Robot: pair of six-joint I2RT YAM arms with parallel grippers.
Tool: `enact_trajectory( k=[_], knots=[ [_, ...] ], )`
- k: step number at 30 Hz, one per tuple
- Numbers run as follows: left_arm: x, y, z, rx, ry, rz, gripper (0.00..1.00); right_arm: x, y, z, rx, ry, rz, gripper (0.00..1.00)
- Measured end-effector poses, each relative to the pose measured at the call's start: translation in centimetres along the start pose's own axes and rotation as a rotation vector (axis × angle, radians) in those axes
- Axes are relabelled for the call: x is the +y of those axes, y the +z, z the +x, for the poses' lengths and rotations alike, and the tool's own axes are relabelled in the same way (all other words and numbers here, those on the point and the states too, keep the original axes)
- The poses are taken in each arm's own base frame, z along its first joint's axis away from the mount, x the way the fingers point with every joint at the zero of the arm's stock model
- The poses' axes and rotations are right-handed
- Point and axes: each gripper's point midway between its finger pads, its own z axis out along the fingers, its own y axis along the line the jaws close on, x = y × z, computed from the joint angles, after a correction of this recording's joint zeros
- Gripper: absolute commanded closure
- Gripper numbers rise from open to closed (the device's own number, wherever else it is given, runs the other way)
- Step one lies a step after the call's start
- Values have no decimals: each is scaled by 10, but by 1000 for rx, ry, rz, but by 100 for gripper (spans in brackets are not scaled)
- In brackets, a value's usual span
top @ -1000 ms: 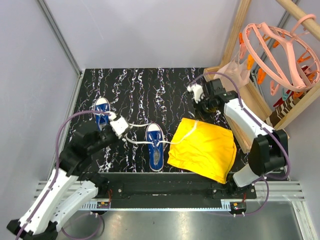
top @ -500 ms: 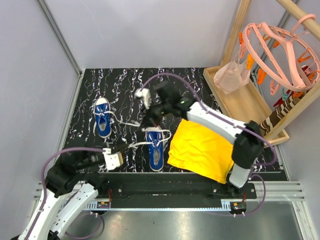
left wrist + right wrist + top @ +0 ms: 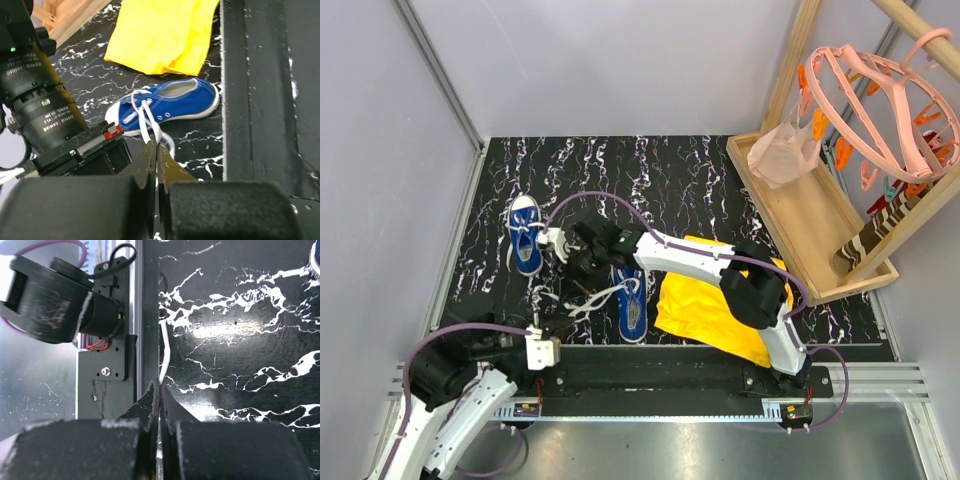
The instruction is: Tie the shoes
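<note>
Two blue shoes with white toe caps lie on the black marbled table: one at the left (image 3: 525, 236), one in the middle (image 3: 630, 300), seen also in the left wrist view (image 3: 170, 101). The white laces (image 3: 588, 300) of the middle shoe trail left from it. My left gripper (image 3: 554, 323) is raised near the table's front edge, shut on one lace (image 3: 156, 131) running from that shoe. The right arm reaches far across to the left. Its gripper (image 3: 582, 282) is shut on another white lace (image 3: 165, 354) that comes out at its tips (image 3: 160, 385).
A yellow cloth (image 3: 725, 295) lies just right of the middle shoe. A wooden tray (image 3: 810, 215) leans at the right, under a pink hanger rack (image 3: 880, 110). Grey walls close in the left and back. The black base rail (image 3: 660, 370) runs along the front edge.
The right arm has swung from the back right across the table to the left of the middle shoe. The left gripper has drawn back from between the shoes to the front edge, the lace trailing with it.
</note>
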Motion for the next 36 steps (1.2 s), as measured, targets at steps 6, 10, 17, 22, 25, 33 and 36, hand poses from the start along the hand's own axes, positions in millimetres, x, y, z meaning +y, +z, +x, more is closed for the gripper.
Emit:
enact_trajectory(
  k=[6,10,17,22,25,33,36],
  knots=[
    [-14,-5,4,-1,12,10,100,-4,7,8,15,20,-1,90],
    [-16,-5,4,-4,10,19,100,-5,8,5,6,16,3,48],
    [-9,2,6,8,-30,32,100,-19,-6,5,9,33,51,40],
    [25,17,9,39,-170,-45,100,-54,-83,-16,-90,76,175,41],
    [54,32,20,89,-279,-118,100,-70,-154,-18,-170,86,299,42],
    [115,65,118,322,-755,-302,100,-32,-226,34,-168,-61,434,44],
    [128,65,170,427,-955,-362,100,-28,-216,51,-114,-93,408,43]
  ],
)
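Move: In the left hand is one lace of the middle shoe, whose lacing lies about 11 cm ahead, 12 cm to the right and 16 cm below. The right hand pinches another lace; from it the middle shoe is 2 cm ahead, 14 cm to the right and 10 cm below. The left shoe sits roughly 14 cm ahead and 10 cm left of the right hand, and the yellow cloth spreads some 20 cm right of the middle shoe, level with it. Opening to just over half, the right fingers let go of their lace; the right hand then sweeps about 20 cm right over the middle shoe to its cloth side, ending some 6 cm higher and 6 cm farther out. The left hand keeps its lace pinched, eases back slightly, then carries it 20 cm forward past the shoe's left side, sinking late, its fingers swinging counter-clockwise and tipping down. ##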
